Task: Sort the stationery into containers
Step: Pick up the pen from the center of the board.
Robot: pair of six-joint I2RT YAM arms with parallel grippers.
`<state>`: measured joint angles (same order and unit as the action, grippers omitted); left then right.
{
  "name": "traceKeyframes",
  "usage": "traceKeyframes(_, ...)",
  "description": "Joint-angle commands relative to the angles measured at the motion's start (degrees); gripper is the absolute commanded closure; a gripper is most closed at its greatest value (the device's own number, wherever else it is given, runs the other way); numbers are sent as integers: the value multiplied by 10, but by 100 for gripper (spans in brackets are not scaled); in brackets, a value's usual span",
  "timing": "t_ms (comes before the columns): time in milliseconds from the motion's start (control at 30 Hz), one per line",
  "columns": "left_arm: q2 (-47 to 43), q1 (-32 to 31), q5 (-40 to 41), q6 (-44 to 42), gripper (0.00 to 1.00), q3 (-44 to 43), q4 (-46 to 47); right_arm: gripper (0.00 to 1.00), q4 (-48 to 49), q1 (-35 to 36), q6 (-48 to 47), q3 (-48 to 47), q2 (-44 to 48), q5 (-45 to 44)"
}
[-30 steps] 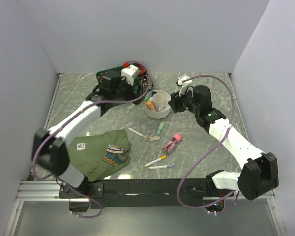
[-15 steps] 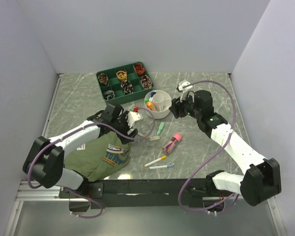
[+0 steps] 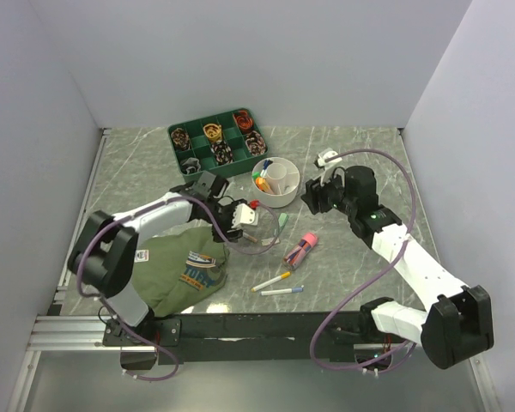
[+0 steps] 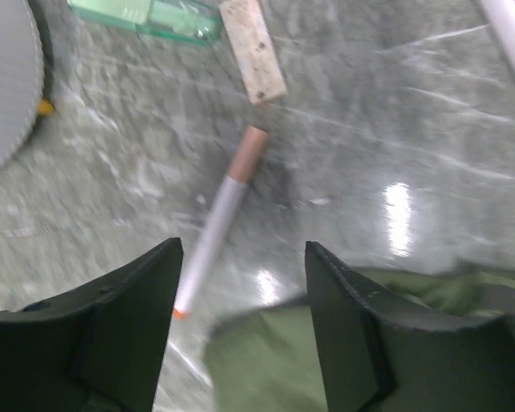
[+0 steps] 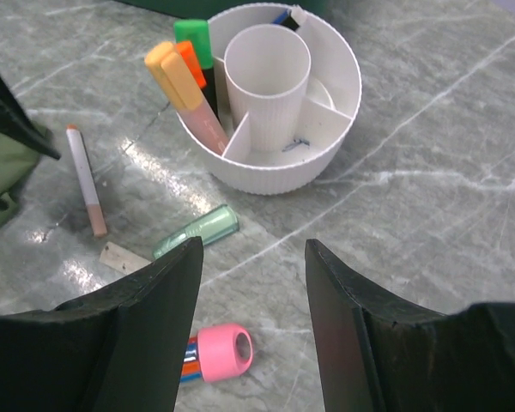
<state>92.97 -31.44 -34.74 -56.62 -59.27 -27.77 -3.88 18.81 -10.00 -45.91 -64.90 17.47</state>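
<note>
A white pen with a brown cap (image 4: 225,210) lies on the marble table beside the olive shirt (image 4: 283,352). My left gripper (image 4: 243,253) hangs open just above it, with the pen's orange tip between the fingers. The white divided cup (image 5: 275,163) holds orange highlighters (image 5: 182,79) and a green marker (image 5: 191,36). My right gripper (image 5: 253,257) is open and empty over bare table to the right of the cup. Below it lie a pale green highlighter (image 5: 197,232) and a pink-capped marker bundle (image 5: 219,352). Two thin pens (image 3: 275,286) lie nearer the front edge.
The green compartment tray (image 3: 216,142) stands at the back, behind the cup (image 3: 275,182). A small tan flat piece (image 4: 253,51) lies by the green highlighter. The folded shirt (image 3: 176,266) covers the front left. Purple cables loop along both arms.
My left arm has swung from the green tray down to the white pen by the shirt, and its jaws have narrowed. The right gripper has shifted slightly right of the cup.
</note>
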Motion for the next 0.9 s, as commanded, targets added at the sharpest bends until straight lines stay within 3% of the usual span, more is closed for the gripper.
traceKeyframes(0,44,-8,-30,-81,39,-65,-24,41,16,-11,-6,14,28,8)
traceKeyframes(233,122,-27,-26,-106,56,-123,-78,42,26,-24,-4,25,29,12)
traceKeyframes(733,176,-52,-1,-68,61,-141,-62,43,38,-40,8,18,7,20)
traceKeyframes(867,186,-63,20,-60,71,-146,-63,43,37,-41,7,21,9,19)
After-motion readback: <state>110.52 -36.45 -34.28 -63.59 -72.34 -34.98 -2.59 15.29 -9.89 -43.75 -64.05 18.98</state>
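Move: The white pen lies almost under the left hand, its middle about 6 cm below, roughly 2 cm to the right and 1 cm farther out. The beige block is some 10 cm to the hand's right and 2 cm back; the green tube is about 13 cm right and 3 cm ahead. The white round bin stands about 14 cm ahead and 12 cm right. From the right hand the pen is about 22 cm left, 5 cm back and 19 cm down. Contact can't be made out yet, but the left fingers come down astride the pen near its brown cap, narrowing from about two-thirds to one-third open without shutting. The hand sinks about 5 cm and shifts some 4 cm to the right, first swinging 2 cm forward and back again, while the wrist turns about 10 degrees clockwise. ##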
